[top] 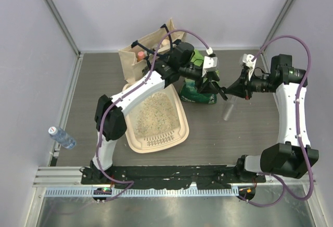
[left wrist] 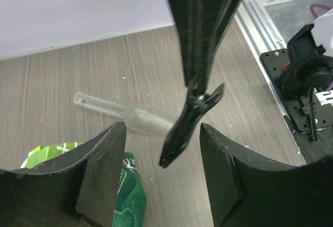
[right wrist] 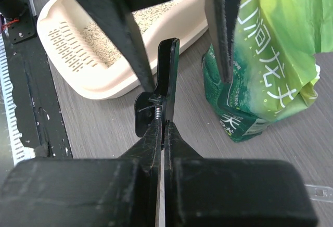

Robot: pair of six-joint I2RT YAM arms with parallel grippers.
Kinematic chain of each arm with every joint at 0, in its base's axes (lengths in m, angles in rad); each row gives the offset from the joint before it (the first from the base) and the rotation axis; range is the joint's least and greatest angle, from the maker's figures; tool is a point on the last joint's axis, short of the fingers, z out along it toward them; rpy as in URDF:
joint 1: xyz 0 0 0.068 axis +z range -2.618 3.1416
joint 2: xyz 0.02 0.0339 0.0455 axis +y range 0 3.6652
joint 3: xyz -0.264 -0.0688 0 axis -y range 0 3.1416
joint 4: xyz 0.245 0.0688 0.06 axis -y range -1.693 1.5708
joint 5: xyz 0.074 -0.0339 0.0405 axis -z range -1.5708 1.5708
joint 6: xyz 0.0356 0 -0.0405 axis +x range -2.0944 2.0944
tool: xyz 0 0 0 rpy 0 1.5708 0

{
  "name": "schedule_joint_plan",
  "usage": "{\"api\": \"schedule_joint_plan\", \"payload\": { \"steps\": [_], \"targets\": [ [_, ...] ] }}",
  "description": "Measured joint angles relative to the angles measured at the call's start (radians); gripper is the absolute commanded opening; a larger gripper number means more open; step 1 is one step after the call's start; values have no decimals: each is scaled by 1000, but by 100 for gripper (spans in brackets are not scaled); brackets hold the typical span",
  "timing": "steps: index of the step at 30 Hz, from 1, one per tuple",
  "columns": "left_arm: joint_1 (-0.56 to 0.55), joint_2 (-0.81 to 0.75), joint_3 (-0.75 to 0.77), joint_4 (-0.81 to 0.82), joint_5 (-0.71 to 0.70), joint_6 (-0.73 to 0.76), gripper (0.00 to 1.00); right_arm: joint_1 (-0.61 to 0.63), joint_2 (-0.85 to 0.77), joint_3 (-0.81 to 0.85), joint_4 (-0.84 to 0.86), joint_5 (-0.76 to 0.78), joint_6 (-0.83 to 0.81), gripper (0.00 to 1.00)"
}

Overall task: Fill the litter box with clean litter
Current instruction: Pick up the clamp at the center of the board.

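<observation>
The cream litter box [top: 179, 130] lies left of centre, and clean litter [top: 153, 113] covers its floor. In the right wrist view the litter box [right wrist: 99, 84] and its litter [right wrist: 112, 32] show at the upper left. My right gripper [right wrist: 164, 128] is shut on a black spring clip [right wrist: 168, 76], and it hovers right of the green bag [top: 199, 92]. My left gripper [left wrist: 162, 169] is open. The clip's tip [left wrist: 179, 138] hangs between its fingers [left wrist: 101, 175] without touching them. From above, the left gripper [top: 212, 85] and the right gripper [top: 229, 90] meet beside the bag.
A clear plastic scoop [top: 228, 112] lies on the table right of the bag. A beige tote bag [top: 141, 54] stands at the back. A water bottle [top: 62, 137] stands by the left wall. The arm bases and rail [top: 171, 174] line the near edge.
</observation>
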State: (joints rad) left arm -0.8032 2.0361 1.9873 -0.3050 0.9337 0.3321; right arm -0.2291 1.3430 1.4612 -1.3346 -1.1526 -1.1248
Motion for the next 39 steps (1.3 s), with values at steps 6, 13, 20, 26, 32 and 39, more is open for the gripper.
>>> {"api": "schedule_joint_plan", "payload": {
  "steps": [6, 13, 20, 26, 32, 39],
  "targets": [
    [0, 8, 6, -43, -14, 63, 33, 10, -37, 3, -5, 5, -8, 1],
    [-2, 8, 16, -107, 2, 94, 32, 15, -36, 3, -2, 29, -32, 1],
    [0, 7, 26, -118, 19, 92, 25, 20, -25, 3, -8, 46, -24, 1],
    [1, 8, 27, -132, 38, 87, 0, 23, 3, 11, -12, 47, -23, 27],
    [0, 11, 55, -188, 75, 50, 0, 16, 1, 14, 16, 88, 15, 76],
    [13, 11, 95, -285, 79, 146, 0, -32, -86, -1, 14, 110, -35, 82]
  ]
}}
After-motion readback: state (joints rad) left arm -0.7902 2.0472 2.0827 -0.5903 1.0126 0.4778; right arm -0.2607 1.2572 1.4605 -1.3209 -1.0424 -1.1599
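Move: The clamp is in the right hand's shut tips; its middle is about 2 cm left of that hand's point, 1 cm ahead and 1 cm lower. From the open left hand it is roughly 2 cm to the right, 1 cm back and 1 cm down. The litter bag stands about 6 cm ahead of the left hand, 5 cm to its left and 14 cm below; the clear scoop lies about 11 cm right, 2 cm ahead and 23 cm below. The left fingers, open around the near end of the clamp, shut on it in stages while that hand eases about 2 cm back and 2 cm left, its wrist turning only slightly. The right hand stays within a centimetre and keeps its grip until the left has nearly closed, then opens wide and comes free, backing off some 2 cm to its right. ##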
